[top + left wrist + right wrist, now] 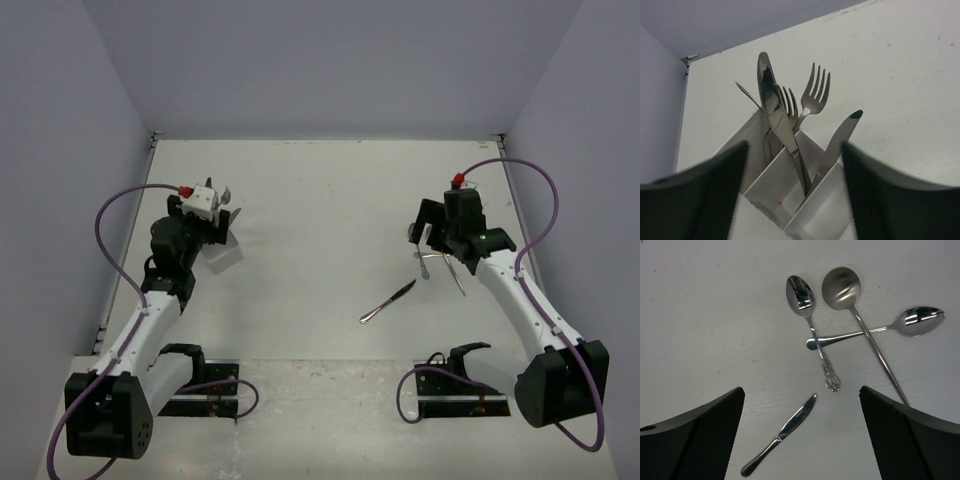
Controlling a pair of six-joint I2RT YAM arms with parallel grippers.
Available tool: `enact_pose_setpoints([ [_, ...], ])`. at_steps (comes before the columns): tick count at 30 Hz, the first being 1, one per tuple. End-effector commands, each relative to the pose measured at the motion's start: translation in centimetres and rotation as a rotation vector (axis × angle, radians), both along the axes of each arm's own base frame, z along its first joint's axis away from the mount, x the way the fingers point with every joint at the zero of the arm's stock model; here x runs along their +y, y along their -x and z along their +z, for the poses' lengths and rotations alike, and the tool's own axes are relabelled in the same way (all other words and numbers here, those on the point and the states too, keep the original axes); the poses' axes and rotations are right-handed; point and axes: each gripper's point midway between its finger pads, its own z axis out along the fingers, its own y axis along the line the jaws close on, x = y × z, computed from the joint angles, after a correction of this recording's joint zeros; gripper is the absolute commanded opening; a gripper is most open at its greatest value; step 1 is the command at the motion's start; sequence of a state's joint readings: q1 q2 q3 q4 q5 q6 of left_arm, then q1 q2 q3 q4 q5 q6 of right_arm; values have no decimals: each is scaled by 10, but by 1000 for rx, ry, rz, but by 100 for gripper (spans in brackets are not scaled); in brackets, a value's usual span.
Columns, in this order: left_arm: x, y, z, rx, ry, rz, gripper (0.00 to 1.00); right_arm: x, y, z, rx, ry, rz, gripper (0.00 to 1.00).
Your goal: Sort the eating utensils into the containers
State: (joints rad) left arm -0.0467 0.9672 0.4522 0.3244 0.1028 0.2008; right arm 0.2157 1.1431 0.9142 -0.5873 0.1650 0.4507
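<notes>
The light grey cutlery holder [771, 181] sits right under my left gripper [795, 145], whose fingers stand apart with nothing held. Two knives [774, 107] lean in its middle compartment and forks [815, 95] stand in the far one. From above, the holder [228, 252] is at the left of the table, partly hidden by the left gripper [218, 225]. My right gripper [801, 390] hangs open above a loose knife [785, 432] and three spoons [800, 292], which lie crossed on the table. That knife [388, 301] lies near the table's middle.
The table's back wall and corner [687, 62] are just beyond the holder. The spoons [443, 266] lie half under the right arm in the top view. Purple cables loop beside both arms.
</notes>
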Motion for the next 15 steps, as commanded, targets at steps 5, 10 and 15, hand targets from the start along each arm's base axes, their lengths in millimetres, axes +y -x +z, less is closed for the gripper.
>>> enact_pose_setpoints([
  [5, -20, -5, 114, -128, 202, -48, 100, 0, -4, 23, -81, -17, -11, 99],
  [10, -118, -13, 103, 101, 228, -195, 100, -18, 9, 17, -40, -49, -163, 99],
  [15, -250, 36, 39, 280, 6, -529, 100, -40, 21, 8, 3, -89, -329, 99],
])
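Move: The remaining knife lies about 42 cm to the left gripper's right, 11 cm back and 17 cm below; from the right gripper it is roughly 8 cm left, 6 cm back and 14 cm down. The ornate spoon lies some 16 cm farther out than the knife and 10 cm to its right. The container, with the forks and two knives in it, stands just beyond the left gripper, about 7 cm ahead, 3 cm left and 14 cm below. Lift the empty left gripper some 12 cm clear of the container, spreading its half-open fingers fully, then swing it quickly about 20 cm right over the bare table towards the remaining knife, turning roughly 20 degrees clockwise and starting to sink at the end. Meanwhile ease the open right gripper a little right and back, turning it slightly clockwise. ##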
